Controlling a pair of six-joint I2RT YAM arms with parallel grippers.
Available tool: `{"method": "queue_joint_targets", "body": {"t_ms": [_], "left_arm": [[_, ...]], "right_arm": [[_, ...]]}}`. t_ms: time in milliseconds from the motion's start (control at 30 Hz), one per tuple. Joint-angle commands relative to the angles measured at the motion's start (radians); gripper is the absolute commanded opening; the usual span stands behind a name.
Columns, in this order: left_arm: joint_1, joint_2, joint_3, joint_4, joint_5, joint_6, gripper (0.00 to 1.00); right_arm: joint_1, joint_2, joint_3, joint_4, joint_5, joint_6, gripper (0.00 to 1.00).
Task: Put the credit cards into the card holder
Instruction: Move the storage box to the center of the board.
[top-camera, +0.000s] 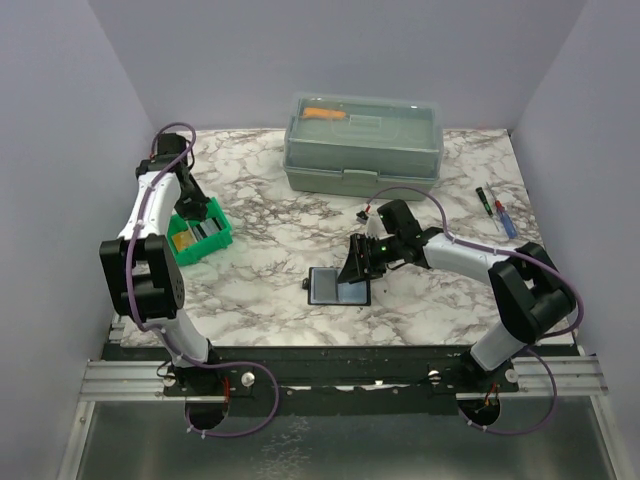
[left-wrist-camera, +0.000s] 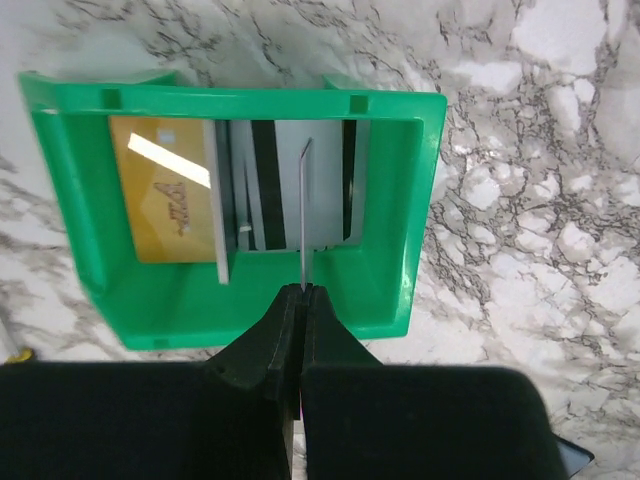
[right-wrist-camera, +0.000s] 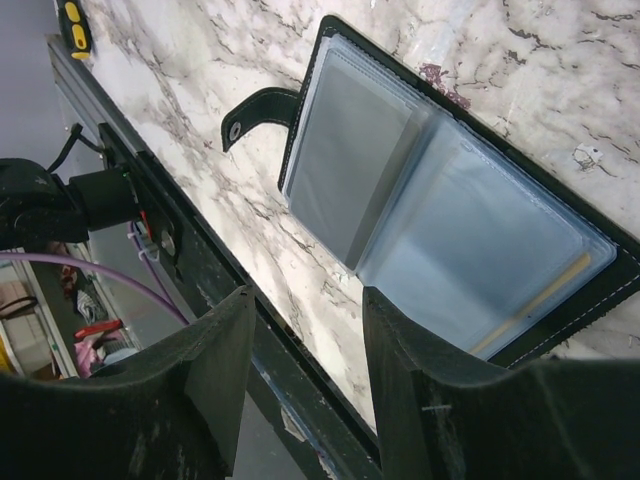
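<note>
The small green bin (left-wrist-camera: 385, 290) holds the credit cards: a yellowish one (left-wrist-camera: 165, 200) lying at its left and grey ones (left-wrist-camera: 255, 190) standing beside it. My left gripper (left-wrist-camera: 303, 292) is shut on the edge of one thin grey card (left-wrist-camera: 303, 215), seen edge-on over the bin's inside. From above, the left gripper (top-camera: 193, 205) hangs over the bin (top-camera: 218, 238) at the table's left. The card holder (top-camera: 338, 287) lies open near the front middle, its greyish clear pockets (right-wrist-camera: 450, 230) up and its strap to one side. My right gripper (right-wrist-camera: 308, 300) stands open just above its middle, holding nothing.
A big grey-green lidded toolbox (top-camera: 362, 143) stands at the back middle. Two pen-like tools (top-camera: 497, 212) lie at the right. The table's front edge with a black metal rail (right-wrist-camera: 200, 270) runs just below the card holder.
</note>
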Motion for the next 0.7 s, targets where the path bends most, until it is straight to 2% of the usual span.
{"method": "queue_joint_targets", "body": {"t_ms": [0, 267, 533, 667], "left_arm": [[0.005, 0.064, -0.077, 0.121, 0.149, -0.008, 0.00], [-0.063, 0.144, -0.042, 0.222, 0.244, -0.060, 0.00], [-0.141, 0.248, 0.087, 0.236, 0.290, -0.095, 0.00], [-0.168, 0.248, 0.117, 0.236, 0.290, -0.077, 0.00]], "right_arm": [[-0.003, 0.018, 0.018, 0.008, -0.021, -0.009, 0.50], [-0.003, 0.017, 0.003, 0.006, -0.011, -0.011, 0.50], [-0.003, 0.024, 0.013, -0.002, -0.006, -0.016, 0.50], [-0.003, 0.019, 0.018, -0.016, 0.006, -0.020, 0.50]]}}
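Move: The left hand's nearly shut fingers are over the green storage box: its middle lies about 11 cm below, 2 cm left and 1 cm back, and its right wall some 4 cm right and 2 cm ahead. The yellow card in it is roughly 7 cm left and 2 cm back. The open card holder lies about 36 cm right and 15 cm back of this hand. From the right hand, the storage box is some 43 cm left and 15 cm ahead. The left hand brings its closed fingers to bear inside the storage box's right wall and pushes the box along: it first dips nearly 6 cm, drifting right, then sweeps level to the right and forward, about 10 cm right and 6 cm forward in all. Meanwhile the fingertips tilt some 15 degrees to the right and the hand turns about 10 degrees clockwise; the fingers stay shut. ##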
